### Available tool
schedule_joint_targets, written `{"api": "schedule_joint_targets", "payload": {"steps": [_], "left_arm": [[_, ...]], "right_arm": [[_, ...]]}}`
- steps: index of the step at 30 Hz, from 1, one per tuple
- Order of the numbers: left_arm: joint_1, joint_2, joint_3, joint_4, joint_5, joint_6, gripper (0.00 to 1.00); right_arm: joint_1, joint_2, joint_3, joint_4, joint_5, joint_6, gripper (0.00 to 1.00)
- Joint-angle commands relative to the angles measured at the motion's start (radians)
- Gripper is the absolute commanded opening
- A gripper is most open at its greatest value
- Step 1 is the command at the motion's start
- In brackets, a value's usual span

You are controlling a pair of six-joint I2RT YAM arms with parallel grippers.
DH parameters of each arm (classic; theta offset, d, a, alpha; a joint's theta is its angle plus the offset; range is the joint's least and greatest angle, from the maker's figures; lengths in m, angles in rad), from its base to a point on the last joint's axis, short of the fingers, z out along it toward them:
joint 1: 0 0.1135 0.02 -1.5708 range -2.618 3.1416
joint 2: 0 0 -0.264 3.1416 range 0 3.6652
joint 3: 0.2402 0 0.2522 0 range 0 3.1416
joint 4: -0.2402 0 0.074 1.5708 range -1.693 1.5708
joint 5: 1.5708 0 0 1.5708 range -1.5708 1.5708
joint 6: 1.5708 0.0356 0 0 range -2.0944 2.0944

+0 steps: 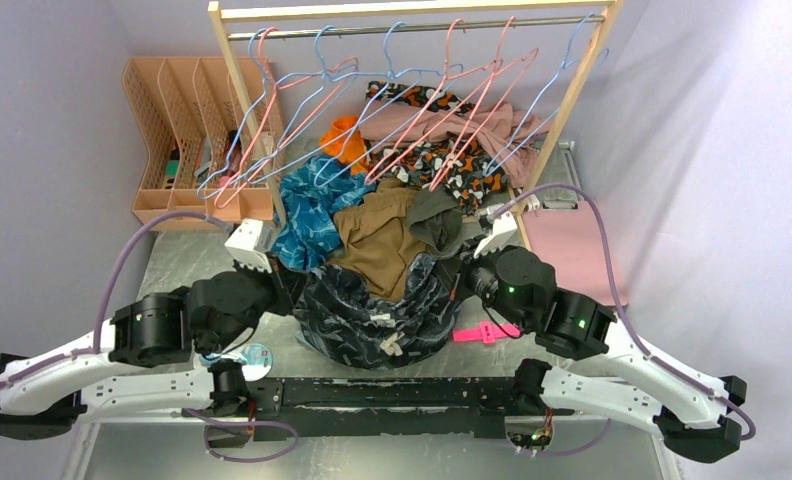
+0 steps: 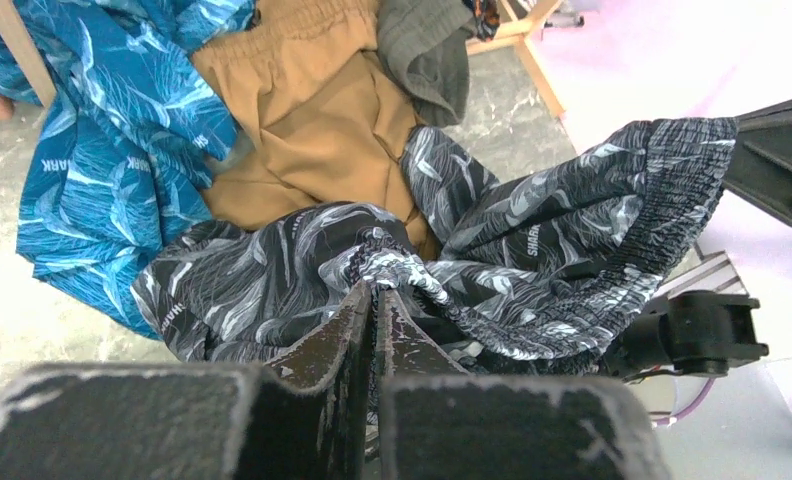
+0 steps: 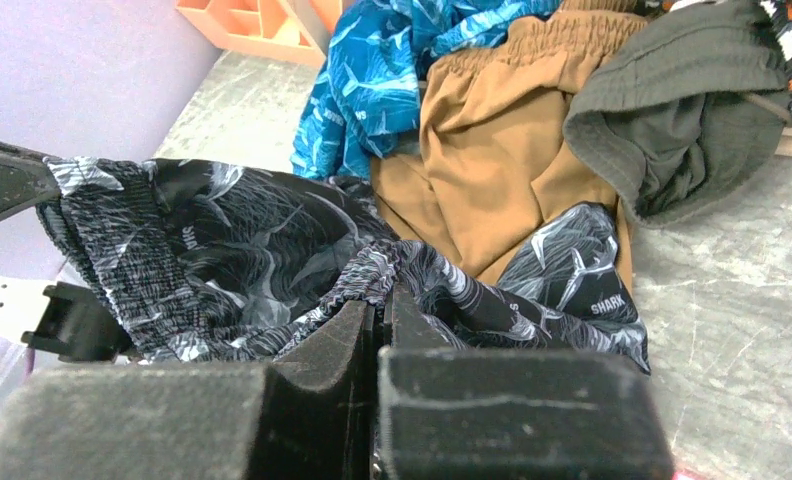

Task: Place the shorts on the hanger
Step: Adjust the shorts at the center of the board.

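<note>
The dark shorts (image 1: 372, 322) with a pale leaf print hang bunched between my two arms at the table's near edge, white drawstring ends dangling at the front. My left gripper (image 2: 377, 290) is shut on the gathered elastic waistband (image 2: 397, 268). My right gripper (image 3: 382, 292) is shut on the waistband's other side (image 3: 372, 268). In the top view both grippers' fingertips are buried in the fabric, left gripper (image 1: 302, 292) and right gripper (image 1: 464, 280). Light-blue wire hangers (image 1: 321, 60) hang on the rail at the back, apart from the shorts.
A teal patterned garment (image 1: 307, 210), a brown one (image 1: 382, 235) and a dark olive one (image 1: 440, 215) lie just behind the shorts. Pink hangers (image 1: 264, 60) share the wooden rack's rail (image 1: 412, 25). An orange file rack (image 1: 177, 130) stands back left. A pink clip (image 1: 484, 333) lies near the right arm.
</note>
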Motion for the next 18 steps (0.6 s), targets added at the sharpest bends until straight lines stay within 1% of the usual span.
{"api": "schedule_joint_targets", "payload": {"steps": [1, 2, 4, 6, 7, 9, 11, 13, 15, 18], "left_arm": [[0.004, 0.007, 0.1, 0.044, -0.074, 0.048, 0.07], [0.004, 0.032, 0.153, 0.045, -0.088, 0.101, 0.07], [0.004, 0.073, 0.261, 0.036, -0.118, 0.154, 0.07], [0.004, 0.098, 0.315, 0.034, -0.134, 0.195, 0.07], [0.004, 0.1, 0.312, 0.041, -0.138, 0.198, 0.07], [0.004, 0.086, 0.247, 0.053, -0.14, 0.165, 0.07], [0.004, 0.054, 0.139, 0.047, -0.14, 0.089, 0.07], [0.004, 0.017, 0.026, 0.008, -0.14, -0.039, 0.07], [0.004, -0.022, -0.08, -0.05, -0.14, -0.198, 0.07], [0.004, -0.09, -0.243, -0.106, -0.136, -0.409, 0.07]], "right_arm": [[-0.003, 0.023, 0.081, 0.043, 0.036, -0.045, 0.0], [-0.004, 0.047, 0.135, 0.04, 0.044, -0.067, 0.0], [-0.004, 0.077, 0.206, 0.038, 0.049, -0.105, 0.0], [-0.003, 0.097, 0.222, 0.061, 0.041, -0.121, 0.0], [-0.004, 0.099, 0.205, 0.076, 0.036, -0.118, 0.0], [-0.003, 0.084, 0.133, 0.107, 0.038, -0.094, 0.0], [-0.004, 0.056, 0.026, 0.13, 0.061, -0.028, 0.0], [-0.003, 0.023, -0.095, 0.145, 0.078, 0.034, 0.0], [-0.004, -0.006, -0.173, 0.144, 0.096, 0.093, 0.0], [-0.004, -0.032, -0.245, 0.133, 0.116, 0.158, 0.0]]}}
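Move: Both hands already pinch the black shorts by the waistband ends. The board's centre lies about 12 cm right of the left hand, 5 cm back and some 28 cm below; from the right hand it is roughly 12 cm left and 7 cm back. Down there the brown shorts lie 15 cm ahead and 13 cm right of the left hand, the blue shorts 17 cm straight ahead. The pink clip is about 6 cm back and 10 cm right of the right hand. Both hands keep pinching the waistband, flick up 7 to 10 cm, then sink some 13 cm towards the board. ##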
